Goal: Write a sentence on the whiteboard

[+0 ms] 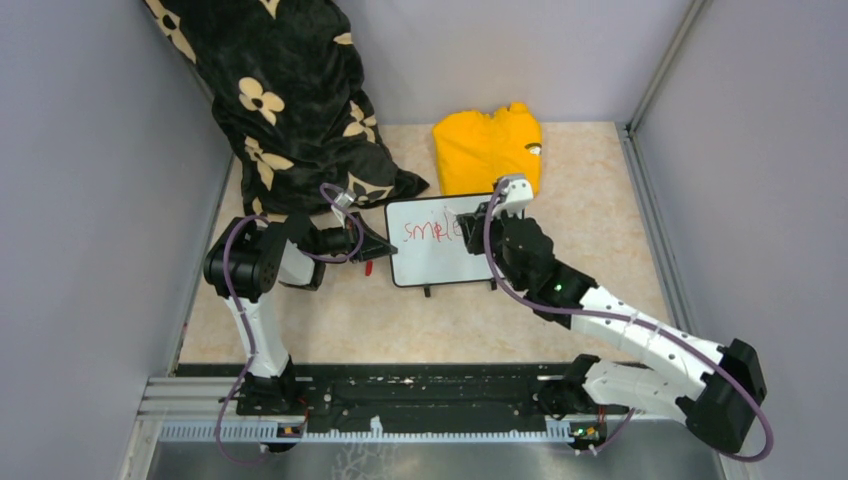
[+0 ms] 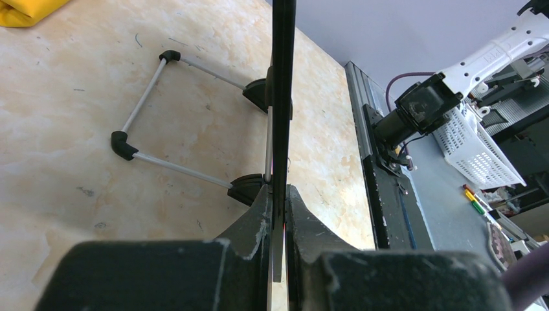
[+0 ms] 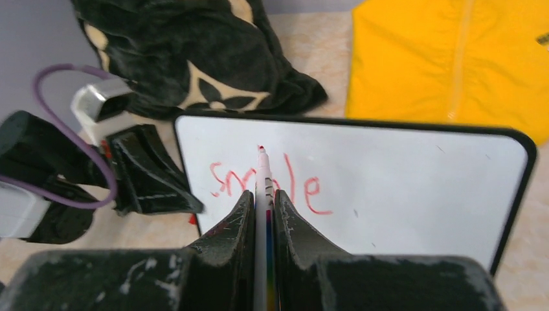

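The whiteboard stands tilted on its wire feet in the middle of the table. My left gripper is shut on the board's left rim, seen edge-on between my fingers. My right gripper is shut on a slim white marker whose red tip is just off the whiteboard. The sentence reads "smile" in red letters, one line on the board's left half. My right gripper hovers over the board's right part.
A yellow garment lies just behind the board. A black cloth with cream flowers hangs at the back left, close to my left arm. A small red thing lies under my left gripper. Grey walls enclose the table.
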Robot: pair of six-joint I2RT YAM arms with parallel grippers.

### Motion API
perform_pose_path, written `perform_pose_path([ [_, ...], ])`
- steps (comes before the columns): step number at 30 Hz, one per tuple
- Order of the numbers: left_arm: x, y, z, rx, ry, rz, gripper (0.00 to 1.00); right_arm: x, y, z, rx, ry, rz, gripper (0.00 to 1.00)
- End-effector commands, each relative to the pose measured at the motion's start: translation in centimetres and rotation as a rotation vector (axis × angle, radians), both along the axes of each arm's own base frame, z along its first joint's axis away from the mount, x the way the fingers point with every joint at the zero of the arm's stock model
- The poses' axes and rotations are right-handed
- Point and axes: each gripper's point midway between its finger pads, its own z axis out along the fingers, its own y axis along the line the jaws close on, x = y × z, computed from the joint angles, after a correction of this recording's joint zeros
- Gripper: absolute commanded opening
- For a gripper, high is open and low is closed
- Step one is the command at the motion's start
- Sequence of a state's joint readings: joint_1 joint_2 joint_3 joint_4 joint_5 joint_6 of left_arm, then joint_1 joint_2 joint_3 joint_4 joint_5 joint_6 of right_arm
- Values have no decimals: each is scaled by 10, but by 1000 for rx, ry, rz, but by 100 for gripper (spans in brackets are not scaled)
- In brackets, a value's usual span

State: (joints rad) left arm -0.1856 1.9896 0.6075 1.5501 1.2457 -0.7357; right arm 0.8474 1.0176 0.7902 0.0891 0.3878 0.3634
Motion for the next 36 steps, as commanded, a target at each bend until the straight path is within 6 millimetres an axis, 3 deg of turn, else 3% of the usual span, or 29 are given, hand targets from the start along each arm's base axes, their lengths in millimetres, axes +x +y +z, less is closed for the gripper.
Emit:
perform_pose_path([
  [1, -2, -4, 16, -18, -150, -27, 0, 0, -35, -25, -45, 25, -136, 0],
  [4, -2, -4, 16, -17, -149, -27, 0, -6, -47, -49, -74, 62, -164, 0],
  [7, -2, -4, 15, -17, -147, -27, 0, -10, -52, -61, -80, 81, -173, 0],
  [27, -2, -4, 15, -17, -144, -28, 0, 1, -51, -64, -76, 69, -213, 0],
  [36, -2, -4, 15, -17, -145, -27, 0, 4, -53, -75, -99, 94, -226, 0],
])
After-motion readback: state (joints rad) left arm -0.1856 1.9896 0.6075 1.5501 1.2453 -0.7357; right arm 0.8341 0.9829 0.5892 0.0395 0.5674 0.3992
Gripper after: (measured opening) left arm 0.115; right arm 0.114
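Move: The marker in the right fingers goes to the blank whiteboard just right of "simple": about 5 cm ahead, 4 cm right and 11 cm below the right hand. The word's middle lies roughly 6 cm ahead, 3 cm left and 9 cm below. The left fingers, at the board's left edge, sit some 4 cm ahead, 11 cm left and 15 cm below. From the left hand, that blank spot is about 2 cm ahead, 14 cm right and 4 cm above. Right hand sinks about 9 cm and goes 5 cm right, bringing its gripped marker towards blank board past "simple". ##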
